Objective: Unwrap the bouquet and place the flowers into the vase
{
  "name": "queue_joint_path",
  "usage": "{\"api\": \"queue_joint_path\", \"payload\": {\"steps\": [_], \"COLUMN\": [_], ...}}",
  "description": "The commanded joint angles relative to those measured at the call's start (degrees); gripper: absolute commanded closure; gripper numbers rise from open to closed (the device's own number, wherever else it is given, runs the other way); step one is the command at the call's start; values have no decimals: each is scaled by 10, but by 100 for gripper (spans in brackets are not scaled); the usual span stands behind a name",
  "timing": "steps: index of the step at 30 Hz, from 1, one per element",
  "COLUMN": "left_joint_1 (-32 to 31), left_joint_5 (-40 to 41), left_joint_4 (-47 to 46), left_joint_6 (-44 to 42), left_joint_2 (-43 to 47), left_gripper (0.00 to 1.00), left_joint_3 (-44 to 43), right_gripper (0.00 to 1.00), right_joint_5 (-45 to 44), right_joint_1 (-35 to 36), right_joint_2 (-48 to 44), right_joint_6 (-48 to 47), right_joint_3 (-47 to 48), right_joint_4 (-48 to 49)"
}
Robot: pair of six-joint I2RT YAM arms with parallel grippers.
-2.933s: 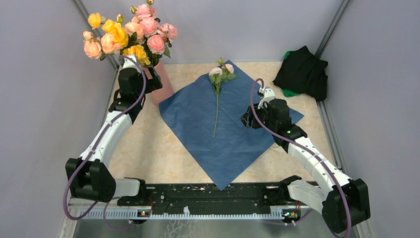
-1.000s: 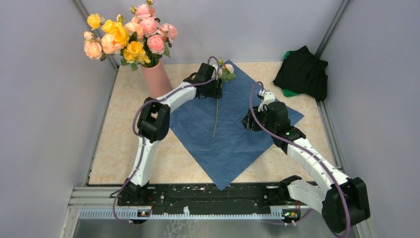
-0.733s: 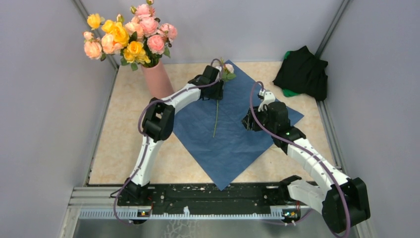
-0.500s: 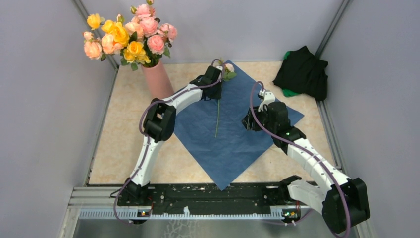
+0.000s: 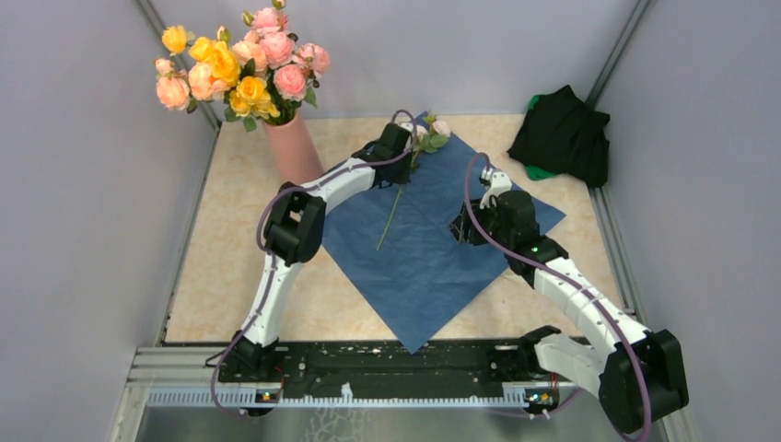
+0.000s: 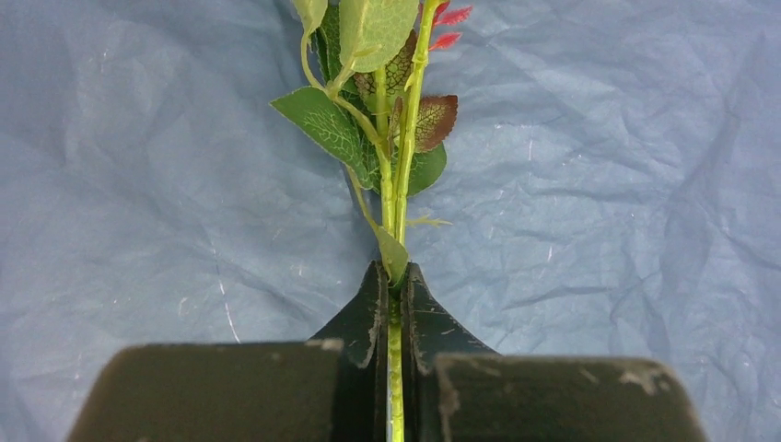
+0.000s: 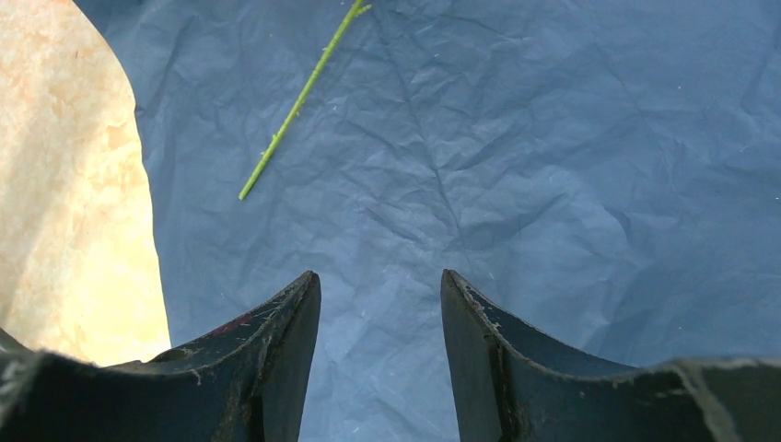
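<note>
The bouquet is unwrapped, its blue paper [image 5: 433,258] spread flat on the table. One of the flowers [image 5: 431,131], a thin green stem with pale pink blooms, slants across the paper. My left gripper [image 5: 403,173] is shut on that stem just below the leaves. In the left wrist view the stem [image 6: 398,184] runs straight between the closed fingers of the left gripper [image 6: 393,276]. The salmon-pink vase [image 5: 293,152] stands at the back left, holding yellow and pink flowers [image 5: 239,69]. My right gripper [image 7: 380,285] hovers open over the paper, nothing between its fingers; the stem's lower end [image 7: 295,106] lies ahead of it.
A black cloth heap [image 5: 562,133] with a bit of green sits in the back right corner. Grey walls close in the table on three sides. Beige tabletop [image 5: 239,267] shows to the left of the paper.
My left gripper has shut on the stem. The flower has swung: its blooms went right and its lower end went left. The right arm has not moved.
</note>
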State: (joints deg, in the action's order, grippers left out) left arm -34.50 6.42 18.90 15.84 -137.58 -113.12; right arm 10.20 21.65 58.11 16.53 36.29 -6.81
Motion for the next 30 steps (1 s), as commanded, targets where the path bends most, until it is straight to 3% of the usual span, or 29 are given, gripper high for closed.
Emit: {"api": "queue_joint_path", "payload": {"steps": [1,10,16,22,27,30], "left_joint_1": [-6,-18,-25,-29,-29,-28], "left_joint_5": [-10,-11,46,181,220,229], "left_joint_4": [-35,-112,-276,-429,-541,-694], "left_joint_6": [1,-15,-54,-182,-299,-376], "left_joint_2": [72,270,465,627,692,718], "left_gripper": [100,100,100,100,100,100], "left_joint_3": [27,150,307,418,454,513], "right_gripper": [49,49,49,49,49,49], "right_joint_5": [3,6,12,17,27,30], "right_joint_1": [2,2,2,2,2,2], "right_joint_2": [-5,-4,-3,1,12,16], "right_joint_6": [-3,-1,0,2,4,4], "right_joint_3": [2,-1,-2,-4,-3,-3], "right_joint_4": [29,33,36,45,52,52]}}
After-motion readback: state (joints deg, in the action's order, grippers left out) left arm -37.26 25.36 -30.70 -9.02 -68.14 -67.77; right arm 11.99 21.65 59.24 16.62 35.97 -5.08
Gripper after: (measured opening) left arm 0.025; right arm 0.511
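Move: The left hand has the last flower's stem pinched low over the wrapping paper. The vase stands about 23 cm to its left and roughly level with it in reach, its middle some 10 cm higher; the blooms already in it spread about 28 cm to the left and 35 cm up. The paper's middle is about 13 cm back, 5 cm right and 3 cm below. From the idle right hand the vase is about 22 cm ahead and 33 cm left, near its height. Keeping the stem pinched between shut fingers, the left hand lifts the last flower off the wrapping paper, rising fast by about 45 cm. It draws back some 15 cm on the way and, mostly in the second half, swings about as far left to the vase's side, while the wrist tips up roughly 70 degrees from pointing down and forward. ##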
